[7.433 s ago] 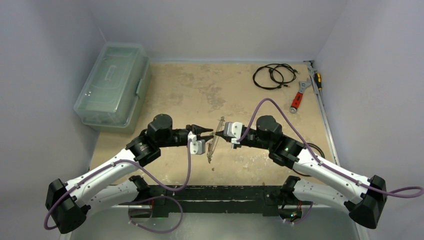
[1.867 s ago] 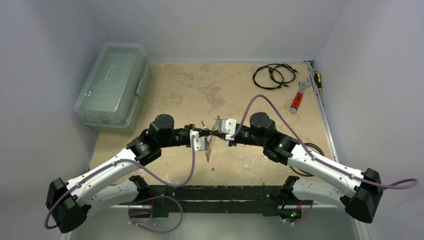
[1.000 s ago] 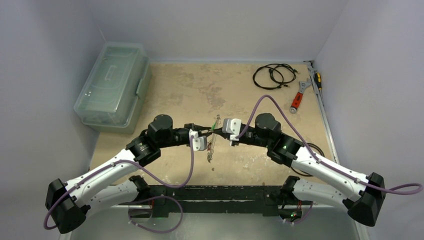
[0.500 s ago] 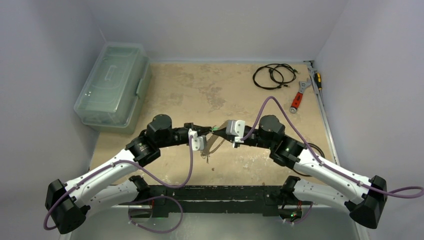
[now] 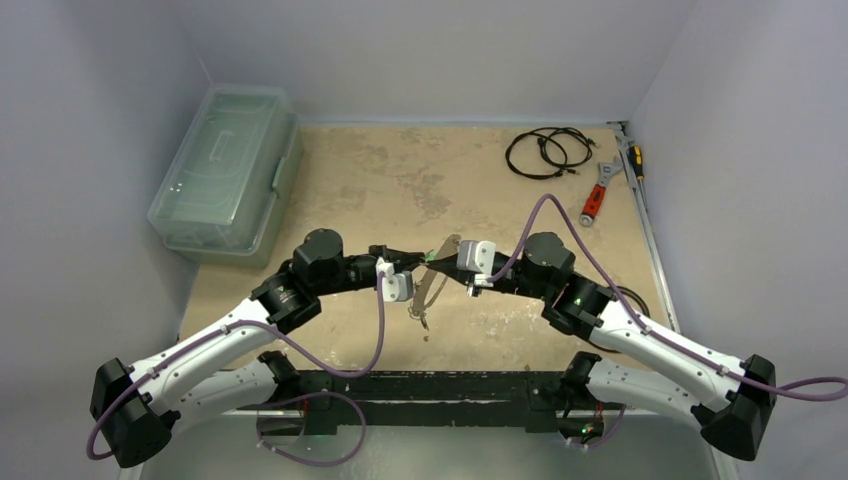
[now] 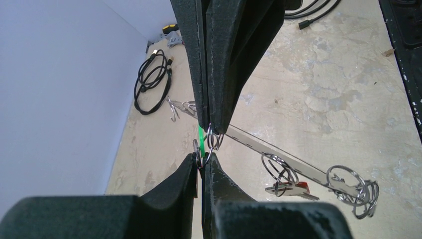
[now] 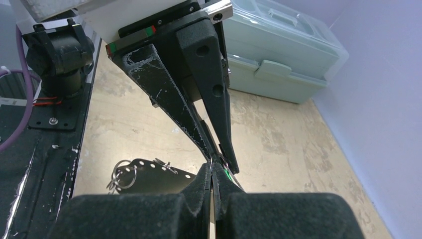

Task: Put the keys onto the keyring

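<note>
Both grippers meet tip to tip above the middle of the table. My left gripper [image 5: 418, 260] [image 6: 201, 160] is shut on a key with a green tag [image 6: 201, 138]. My right gripper [image 5: 441, 268] [image 7: 213, 169] is shut on a small split ring at the rim of the keyring [image 5: 428, 292]. The flat silvery keyring [image 6: 254, 143] hangs tilted below the tips and shows as a dark holed plate [image 7: 154, 175] in the right wrist view. A red-tagged key [image 6: 297, 187] hangs from another split ring on it. No black-tagged key shows.
A clear plastic toolbox [image 5: 225, 170] stands at the far left. At the far right lie a black cable coil [image 5: 545, 152], a red-handled wrench [image 5: 597, 195] and a screwdriver [image 5: 633, 155]. The arms' black base bar [image 5: 430, 385] runs along the near edge.
My left gripper has closed on the green-tagged key. The right gripper has risen a little, and the keyring has tipped from upright to slanted.
</note>
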Tool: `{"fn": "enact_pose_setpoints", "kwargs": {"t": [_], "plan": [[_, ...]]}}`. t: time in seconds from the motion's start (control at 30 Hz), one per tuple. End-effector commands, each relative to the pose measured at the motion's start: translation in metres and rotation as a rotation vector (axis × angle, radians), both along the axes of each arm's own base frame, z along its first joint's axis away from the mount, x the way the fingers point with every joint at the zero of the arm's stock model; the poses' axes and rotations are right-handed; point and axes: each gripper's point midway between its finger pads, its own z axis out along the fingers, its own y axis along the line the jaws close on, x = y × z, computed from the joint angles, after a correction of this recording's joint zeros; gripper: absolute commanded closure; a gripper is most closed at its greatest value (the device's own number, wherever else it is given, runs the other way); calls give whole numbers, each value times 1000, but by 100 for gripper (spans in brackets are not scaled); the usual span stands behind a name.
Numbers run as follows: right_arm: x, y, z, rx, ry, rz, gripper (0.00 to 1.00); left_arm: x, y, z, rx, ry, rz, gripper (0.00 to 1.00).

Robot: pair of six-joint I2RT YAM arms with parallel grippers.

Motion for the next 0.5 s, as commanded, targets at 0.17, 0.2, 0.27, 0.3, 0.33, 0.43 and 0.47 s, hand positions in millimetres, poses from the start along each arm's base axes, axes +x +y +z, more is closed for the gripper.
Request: {"fn": "enact_pose_setpoints", "kwargs": {"t": [0.17, 0.2, 0.27, 0.3, 0.33, 0.43, 0.47], "plan": [[0, -4, 46, 161, -87, -22, 100, -5, -1, 12, -26, -12, -25, 85], [0, -4, 45, 163, -87, -22, 100, -6, -2, 12, -27, -11, -28, 80], [-1, -4, 45, 168, -85, -21, 100, -8, -2, 14, -31, -15, -35, 72], [-1, -4, 45, 168, -84, -20, 100, -9, -2, 15, -35, -16, -41, 68], [-1, -4, 45, 170, -84, -19, 100, -10, -2, 16, -38, -18, -44, 66], [-2, -3, 44, 171, -81, -15, 100, -13, -1, 20, -52, -26, -56, 62], [-2, -3, 43, 170, -78, -14, 100, -14, -1, 21, -58, -29, -60, 62]]}}
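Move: The green key is right at the left fingertips, about 1 cm to the right and 1 cm forward, pinched by its small ring beside the small ring the right fingers hold. The keyring plate's middle lies some 3 cm back, 2 cm right and 4 cm below the left hand, and the red-tagged key about 5 cm back, level sideways, and 4 cm below. From the right hand the green key is about 1 cm forward, level sideways and at about the same height. Open the left gripper to a bit over a third, letting go of the green key's small ring, and hold that hand almost where it is. Keep the right gripper shut on its small ring and, as the left fingers part, raise it about 2 cm, rolling some 5 degrees so its left side lifts. ##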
